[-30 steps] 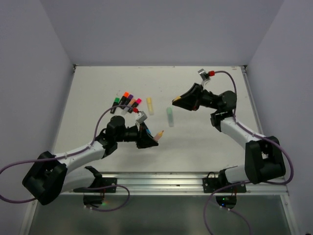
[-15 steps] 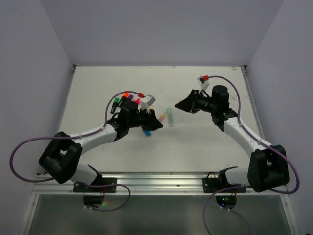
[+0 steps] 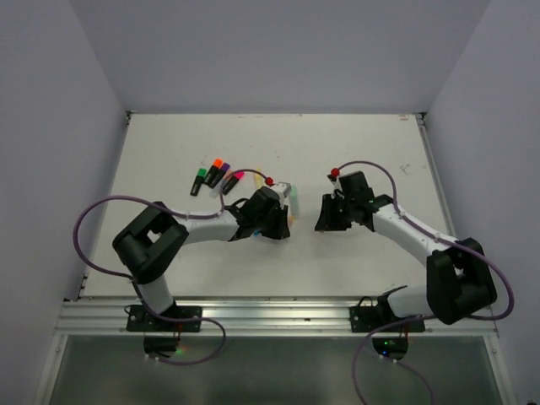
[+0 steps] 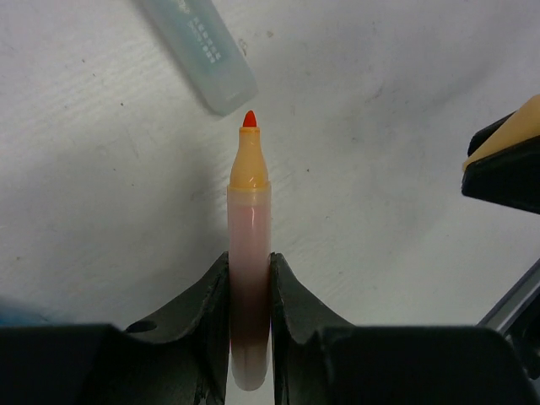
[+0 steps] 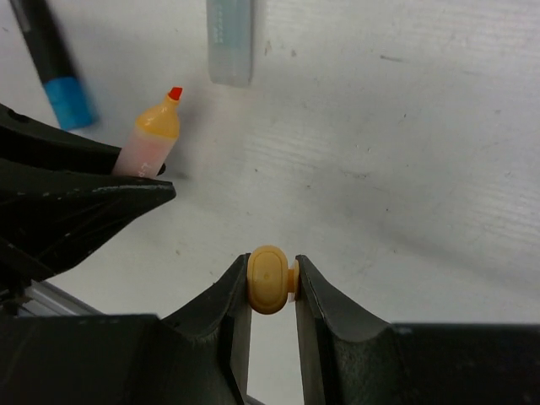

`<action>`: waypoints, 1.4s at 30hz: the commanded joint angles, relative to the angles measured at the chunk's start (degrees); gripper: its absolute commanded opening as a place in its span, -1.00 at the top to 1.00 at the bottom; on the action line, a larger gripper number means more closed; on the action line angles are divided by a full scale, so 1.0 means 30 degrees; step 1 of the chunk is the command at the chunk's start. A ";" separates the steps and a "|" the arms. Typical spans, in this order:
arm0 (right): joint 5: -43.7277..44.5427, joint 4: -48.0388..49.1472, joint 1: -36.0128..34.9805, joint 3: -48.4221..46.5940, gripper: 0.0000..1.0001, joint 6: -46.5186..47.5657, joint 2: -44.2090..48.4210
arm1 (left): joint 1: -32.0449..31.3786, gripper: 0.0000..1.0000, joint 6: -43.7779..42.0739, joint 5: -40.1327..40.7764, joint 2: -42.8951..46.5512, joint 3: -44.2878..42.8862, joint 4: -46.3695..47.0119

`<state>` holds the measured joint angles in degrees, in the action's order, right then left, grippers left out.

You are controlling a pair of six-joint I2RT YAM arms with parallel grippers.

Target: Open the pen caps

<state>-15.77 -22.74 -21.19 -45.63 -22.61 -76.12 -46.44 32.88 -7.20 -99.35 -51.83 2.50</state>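
My left gripper (image 4: 250,263) (image 3: 285,221) is shut on the translucent peach pen (image 4: 250,211). The pen is uncapped, and its orange tip points at the end of a mint pen (image 4: 198,51) lying on the table. Just to the right, my right gripper (image 5: 272,268) (image 3: 323,218) is shut on the peach pen cap (image 5: 270,280), held end-on close above the table. From the right wrist view the peach pen (image 5: 150,142) sticks out of the left fingers (image 5: 76,198), a short gap from the cap.
A capped black pen with a blue end (image 5: 55,63) lies behind the left gripper. Black pens with green (image 3: 200,178), orange (image 3: 216,171), purple (image 3: 225,175) and pink (image 3: 236,178) ends lie in a row at the back left. White walls enclose the table (image 3: 380,152).
Both arms have come down. The left carried the peach pen right, next to the mint pen. The right lowered with the cap. Both grips are unchanged.
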 commanded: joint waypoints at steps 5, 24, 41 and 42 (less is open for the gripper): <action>0.1360 -0.0126 -0.1666 0.0530 0.83 -0.0430 -0.2457 | -0.1250 0.95 0.1577 0.1550 -0.0925 -0.0886 -0.0248; 0.2355 0.0873 -0.2136 0.0795 0.14 -0.1545 -0.3369 | -0.2393 -0.09 0.2398 0.2048 -0.1190 -0.0828 -0.0072; 0.5633 -0.3138 -0.2194 -0.2366 -0.50 -0.0083 0.1026 | -0.2159 -0.93 0.2983 0.8607 0.3844 -0.1004 -0.4640; 0.5840 -0.3316 -0.2223 -0.2688 -0.51 0.0065 0.1143 | -0.1984 -0.93 0.3100 0.9279 0.4052 -0.1003 -0.4672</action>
<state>-2.13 -29.32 -27.62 -48.56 -24.84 -75.11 -53.36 40.23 11.49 -91.64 -53.67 -8.40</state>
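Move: My left hand still holds the uncapped orange pen; its bare table spot is about 2 cm back, 3 cm right and 3 cm below that hand. My right hand still holds the orange cap; its spot is about 3 cm back, 1 cm left and 7 cm below. The green pen lies some 11 cm beyond and 2 cm left of the orange pen's spot, the blue-capped pen 7 cm beyond and 14 cm left of it. I set both pieces down together: my right hand sinks about 6.5 cm and draws back 3 cm with the cap, while my left carries the pen back and right 3 cm each and a little down. Both grippers then open wide, let go and lift clear, the left also swinging some 5 cm left and turning counter-clockwise, the right rising about 7 cm. ##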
